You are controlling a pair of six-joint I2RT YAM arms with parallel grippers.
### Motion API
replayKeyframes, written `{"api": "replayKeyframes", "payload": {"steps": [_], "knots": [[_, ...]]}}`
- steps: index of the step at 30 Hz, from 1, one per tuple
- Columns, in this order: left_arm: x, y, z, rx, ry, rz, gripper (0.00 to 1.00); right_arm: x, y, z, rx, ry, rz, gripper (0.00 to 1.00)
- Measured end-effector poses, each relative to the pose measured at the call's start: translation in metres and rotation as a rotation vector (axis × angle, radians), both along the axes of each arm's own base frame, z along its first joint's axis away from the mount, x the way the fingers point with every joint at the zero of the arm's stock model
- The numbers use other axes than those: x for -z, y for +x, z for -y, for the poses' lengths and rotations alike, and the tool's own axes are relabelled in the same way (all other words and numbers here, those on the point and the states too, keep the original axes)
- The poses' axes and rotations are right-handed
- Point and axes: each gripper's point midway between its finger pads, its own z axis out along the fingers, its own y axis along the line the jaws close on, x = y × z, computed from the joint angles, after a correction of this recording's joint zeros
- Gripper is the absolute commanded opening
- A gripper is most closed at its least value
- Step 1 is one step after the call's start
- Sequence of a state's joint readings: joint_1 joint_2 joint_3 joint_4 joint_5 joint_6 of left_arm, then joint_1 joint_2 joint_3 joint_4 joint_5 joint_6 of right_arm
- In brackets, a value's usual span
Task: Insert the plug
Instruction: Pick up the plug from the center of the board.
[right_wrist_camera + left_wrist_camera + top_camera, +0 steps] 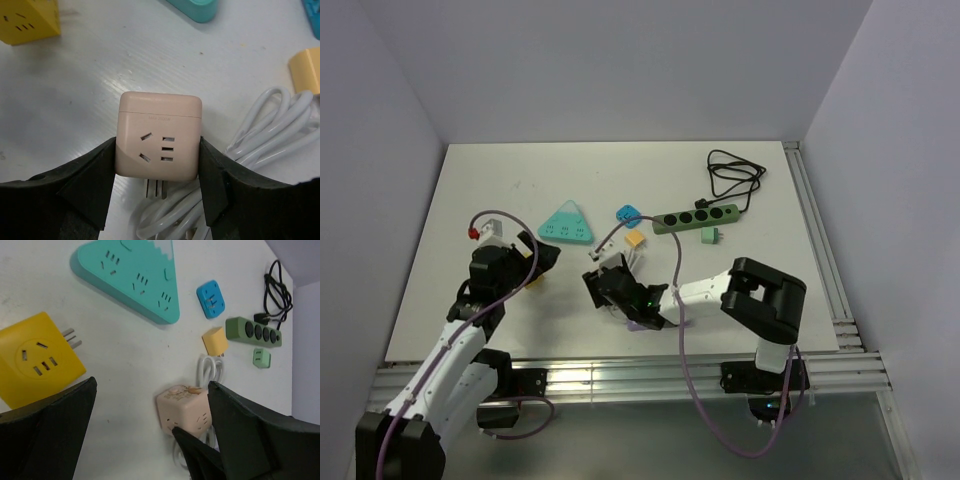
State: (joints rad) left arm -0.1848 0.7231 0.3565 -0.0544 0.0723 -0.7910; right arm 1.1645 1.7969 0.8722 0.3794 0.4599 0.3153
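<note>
The plug is a pink cube (159, 137) with sockets on its face and metal prongs (155, 189) underneath. It is held beside a coiled white cable (270, 125). My right gripper (159, 155) has both fingers pressed against the cube's sides. In the left wrist view the same pink cube (182, 407) shows with one right finger at its lower corner. My left gripper (150, 435) hangs wide open above bare table, holding nothing, with a yellow cube socket (37, 360) to its left. In the top view the right gripper (610, 272) covers most of the cube.
A teal triangular socket block (565, 224) lies at the middle back. Right of it are a blue plug (627, 214), a small orange cube (635, 240), a green power strip (695, 217) with a black cord (733, 175), and a small green adapter (710, 236).
</note>
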Motion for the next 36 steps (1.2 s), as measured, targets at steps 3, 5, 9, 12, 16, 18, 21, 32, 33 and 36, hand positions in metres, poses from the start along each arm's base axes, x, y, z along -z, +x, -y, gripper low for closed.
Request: {"api": "replayKeyframes", "payload": {"steps": [3,5,9,12,16,18,21,32,33,36], "knots": [[0.01,0.0,0.012,0.058,-0.027,-0.046,0.99,-0.002,0.0,0.014,0.01,0.015,0.044,0.55],[0.013,-0.001,0.02,0.095,-0.05,-0.069,0.99,-0.004,0.002,0.017,0.015,0.028,0.076,0.54],[0.013,-0.002,0.033,0.156,-0.095,-0.083,1.0,-0.013,0.007,0.021,0.032,0.054,0.156,0.54],[0.007,-0.004,0.04,0.187,-0.122,-0.077,1.0,-0.024,0.011,0.021,0.041,0.069,0.219,0.54],[-0.004,-0.005,0.046,0.2,-0.162,-0.063,0.99,-0.045,0.01,0.01,0.031,0.109,0.305,0.54],[-0.01,-0.006,0.048,0.199,-0.179,-0.065,0.99,-0.052,0.006,0.005,0.016,0.114,0.345,0.55],[-0.023,-0.007,0.049,0.189,-0.198,-0.088,1.0,-0.061,-0.002,0.001,-0.013,0.107,0.404,0.55],[-0.059,-0.016,0.043,0.128,-0.221,-0.185,0.99,-0.062,-0.028,-0.012,-0.09,-0.041,0.613,0.56],[-0.06,-0.018,0.042,0.122,-0.218,-0.201,0.99,-0.059,-0.03,-0.012,-0.099,-0.072,0.631,0.56],[-0.059,-0.023,0.041,0.117,-0.21,-0.248,1.0,-0.049,-0.035,-0.011,-0.132,-0.163,0.672,0.57]]}}
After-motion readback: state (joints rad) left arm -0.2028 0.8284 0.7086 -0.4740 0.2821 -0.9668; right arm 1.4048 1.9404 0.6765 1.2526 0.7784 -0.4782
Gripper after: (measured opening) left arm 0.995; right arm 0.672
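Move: My right hand already holds the pink plug low over the table. The white cable coil lies about 3 cm to its right, 1 ahead and 3 below; the purple strip is some 11 cm right and 6 back. From my empty left hand the pink plug is roughly 12 cm right, 3 back and 8 below; from that hand the yellow plug sits 4 cm left and 3 back, the teal strip 11 ahead and 4 right, both about 9 lower. Keeping my grip on the pink plug, I raise it about 7 cm with my right hand, then draw back some 3 cm while sinking 2, swinging the fingertips upward by nearly 40 degrees. My open left hand comes in towards the plug: first right about 5 cm with a small dip, then up some 7 cm, its fingers tipping further down. ##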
